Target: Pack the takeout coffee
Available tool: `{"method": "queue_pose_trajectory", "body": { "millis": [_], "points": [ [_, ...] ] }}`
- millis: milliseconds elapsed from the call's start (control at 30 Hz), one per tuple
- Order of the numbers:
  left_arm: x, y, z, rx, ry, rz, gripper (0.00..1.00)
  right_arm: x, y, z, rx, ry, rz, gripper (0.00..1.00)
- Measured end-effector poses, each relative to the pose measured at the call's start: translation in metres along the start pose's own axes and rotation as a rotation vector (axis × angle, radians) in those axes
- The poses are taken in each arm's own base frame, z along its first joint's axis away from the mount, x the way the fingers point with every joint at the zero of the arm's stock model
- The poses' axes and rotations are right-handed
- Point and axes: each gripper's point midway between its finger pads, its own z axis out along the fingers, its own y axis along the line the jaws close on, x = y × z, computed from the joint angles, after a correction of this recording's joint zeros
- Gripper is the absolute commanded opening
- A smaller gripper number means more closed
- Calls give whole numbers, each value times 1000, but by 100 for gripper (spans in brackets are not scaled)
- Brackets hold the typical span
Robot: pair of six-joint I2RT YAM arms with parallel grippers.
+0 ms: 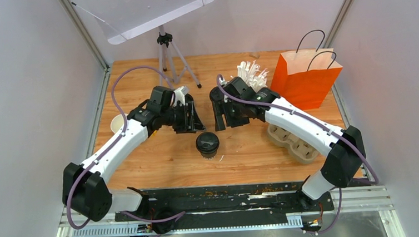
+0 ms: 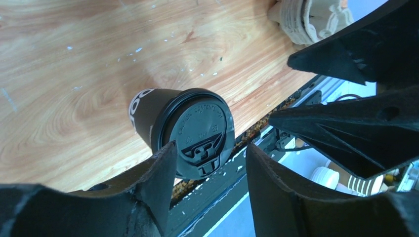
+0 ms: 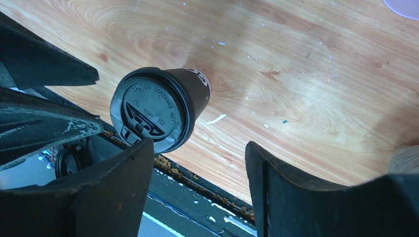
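Note:
One takeout coffee cup (image 1: pixel 207 144), dark-walled with white lettering and a round black lid, stands upright on the wooden table (image 1: pixel 160 155) near its front edge. It also shows in the left wrist view, cup (image 2: pixel 148 116), and in the right wrist view, cup (image 3: pixel 163 106). My left gripper (image 1: pixel 192 125) hangs above and behind it on the left, and my right gripper (image 1: pixel 229 122) mirrors it on the right. Seen from the wrists, the left gripper (image 2: pixel 210 148) and right gripper (image 3: pixel 197 145) are both open, with nothing between their fingers. The cup stands free of both.
An orange paper bag (image 1: pixel 305 78) stands open at the back right. Beside it is a bunch of white straws (image 1: pixel 251 73). A brown pulp cup tray (image 1: pixel 292 140) lies under the right arm. A white paper cup (image 1: pixel 117 124) sits at the left edge, and a tripod (image 1: pixel 166 54) stands at the back.

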Motion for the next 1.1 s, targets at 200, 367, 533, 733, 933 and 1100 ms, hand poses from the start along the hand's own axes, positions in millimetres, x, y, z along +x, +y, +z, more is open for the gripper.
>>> {"method": "queue_pose_trajectory", "body": {
  "millis": [200,367,533,733,933,1100],
  "points": [
    [-17,-9,-28,-77,-46,45,100,-10,5,-20,-19,-39,-56,100],
    [-29,-23,-70,-117,-169,107,100,-20,21,-40,-87,-86,-123,100],
    [-26,-21,-111,-187,-291,125,100,-16,32,-36,-107,-69,-152,98],
    [-24,-10,-158,-289,-467,129,100,-11,59,-12,-105,-20,-214,100],
    [-18,1,-194,-344,-626,128,100,9,75,10,-70,62,-297,100],
    [-20,1,-210,-359,-700,127,100,24,68,28,-27,126,-320,98]
  ]
}}
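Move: The freshly lidded coffee cup stands roughly 6 cm to the right hand's left and 3 cm back, its middle some 11 cm below. A second lidded cup is about 16 cm ahead of the right hand, straight on, and the spare lid lies near 20 cm ahead and 15 cm to its left. From the left hand the lidded cup is about 3 cm right, 3 cm back and 11 cm down. Touching nothing at first, the right hand opens fully as it lifts 5 cm, then swings some 7 cm left and 3 cm back and sinks about 6 cm towards the lidded cup, turning nearly 20 degrees counter-clockwise. Meanwhile the left hand pulls away up and left, about 15 cm each way and slightly back, opening wide, tilting its fingers up and turning counter-clockwise. ##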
